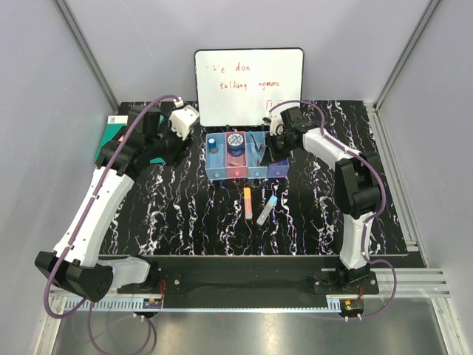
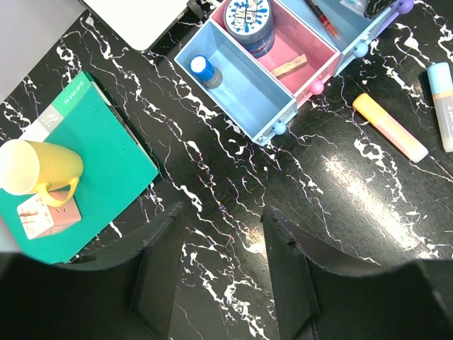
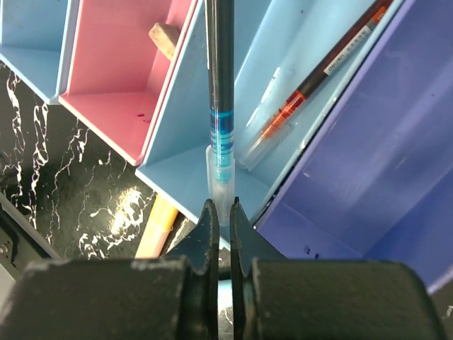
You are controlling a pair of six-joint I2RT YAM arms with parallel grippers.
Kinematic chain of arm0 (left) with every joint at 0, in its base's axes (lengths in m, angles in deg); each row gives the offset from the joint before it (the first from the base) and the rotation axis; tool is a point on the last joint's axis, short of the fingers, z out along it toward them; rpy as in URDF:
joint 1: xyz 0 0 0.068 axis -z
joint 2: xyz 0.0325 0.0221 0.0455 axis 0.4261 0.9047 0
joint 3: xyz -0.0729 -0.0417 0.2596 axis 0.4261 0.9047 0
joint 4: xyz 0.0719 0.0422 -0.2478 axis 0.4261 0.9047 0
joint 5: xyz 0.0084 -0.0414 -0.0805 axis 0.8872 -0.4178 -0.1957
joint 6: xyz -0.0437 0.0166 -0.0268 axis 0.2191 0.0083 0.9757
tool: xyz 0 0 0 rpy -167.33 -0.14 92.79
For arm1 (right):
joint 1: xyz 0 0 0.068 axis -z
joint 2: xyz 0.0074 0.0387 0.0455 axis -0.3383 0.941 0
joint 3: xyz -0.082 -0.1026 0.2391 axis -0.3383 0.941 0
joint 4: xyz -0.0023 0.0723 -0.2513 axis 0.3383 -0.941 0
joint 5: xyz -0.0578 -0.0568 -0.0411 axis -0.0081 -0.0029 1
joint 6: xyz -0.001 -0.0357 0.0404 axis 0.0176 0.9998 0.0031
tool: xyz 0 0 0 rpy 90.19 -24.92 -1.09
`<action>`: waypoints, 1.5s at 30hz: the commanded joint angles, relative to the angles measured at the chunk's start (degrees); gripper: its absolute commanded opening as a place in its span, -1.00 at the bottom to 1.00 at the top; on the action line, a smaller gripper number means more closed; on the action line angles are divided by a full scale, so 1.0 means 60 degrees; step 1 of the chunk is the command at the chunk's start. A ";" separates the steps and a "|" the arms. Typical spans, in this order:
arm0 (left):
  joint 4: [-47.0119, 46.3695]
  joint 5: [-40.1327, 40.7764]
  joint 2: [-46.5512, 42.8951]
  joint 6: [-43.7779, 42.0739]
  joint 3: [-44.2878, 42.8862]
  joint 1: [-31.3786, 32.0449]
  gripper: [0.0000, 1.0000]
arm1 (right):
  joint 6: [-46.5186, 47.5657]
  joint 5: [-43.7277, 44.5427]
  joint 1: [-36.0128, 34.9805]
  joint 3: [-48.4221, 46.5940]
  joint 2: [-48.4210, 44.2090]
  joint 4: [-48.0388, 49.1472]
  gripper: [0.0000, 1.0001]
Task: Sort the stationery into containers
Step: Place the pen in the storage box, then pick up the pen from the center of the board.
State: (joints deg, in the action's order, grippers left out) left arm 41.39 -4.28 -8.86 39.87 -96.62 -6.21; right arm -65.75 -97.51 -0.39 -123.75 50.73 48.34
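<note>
The four joined bins (image 1: 222, 174) stand mid-table: blue, pink, blue, purple. My right gripper (image 3: 219, 212) is shut on the clear-capped end of a dark pen with blue bands (image 3: 221, 106), holding it over the second blue bin (image 3: 283, 42), where a dark-red pen (image 3: 318, 78) lies. The round blue jar (image 2: 249, 20) sits in the pink bin (image 3: 120, 64). A small blue-capped item (image 2: 204, 69) is in the first blue bin (image 2: 241, 92). An orange marker (image 2: 391, 127) and a light-blue marker (image 2: 442, 99) lie on the table in front. My left gripper (image 2: 223, 227) is open and empty above the table, left of the bins.
A green folder (image 2: 92, 142) at the left carries a yellow cup (image 2: 39, 166) and a pink cube (image 2: 46, 216). A whiteboard (image 1: 249, 85) stands behind the bins. A small tan piece (image 3: 164, 35) lies in the pink bin. The purple bin (image 3: 375, 156) looks empty.
</note>
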 commanded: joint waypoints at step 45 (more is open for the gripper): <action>-0.0061 -0.1281 -0.0727 -0.0015 0.0669 -0.0135 0.82 | 0.0093 -0.1057 -0.0214 0.3730 -0.4012 -0.0991 0.90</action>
State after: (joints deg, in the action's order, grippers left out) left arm 41.89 -8.14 -11.07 39.26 -92.10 -6.80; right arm -65.16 -105.99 -1.44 -104.62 27.41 43.08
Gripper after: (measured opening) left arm 0.888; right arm 0.945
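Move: The pen, already pinched in the right fingers, is bound for the light-blue compartment between pink and purple, its middle about 4 cm ahead, 2 cm left and 4 cm below. The purple compartment's middle lies some 4 cm ahead, 4 cm right; the pink one's 4 cm ahead, 8 cm left. On the table, the orange marker is about 12 cm back and 5 cm left, the blue-capped tube 14 cm back, 1 cm right. From the left hand that light-blue compartment is roughly 10 cm ahead, 21 cm right, well below. The pen is let go in the light-blue compartment: the right hand eases left a centimetre or so, barely sinking, while its fingers part. Emptied, it lifts about 10 cm and draws back out over the near side of the box towards the two markers, then dips again, ending some 12 cm back with fingers wide open. The left fingers also open wide, the hand slipping slightly back and down. ##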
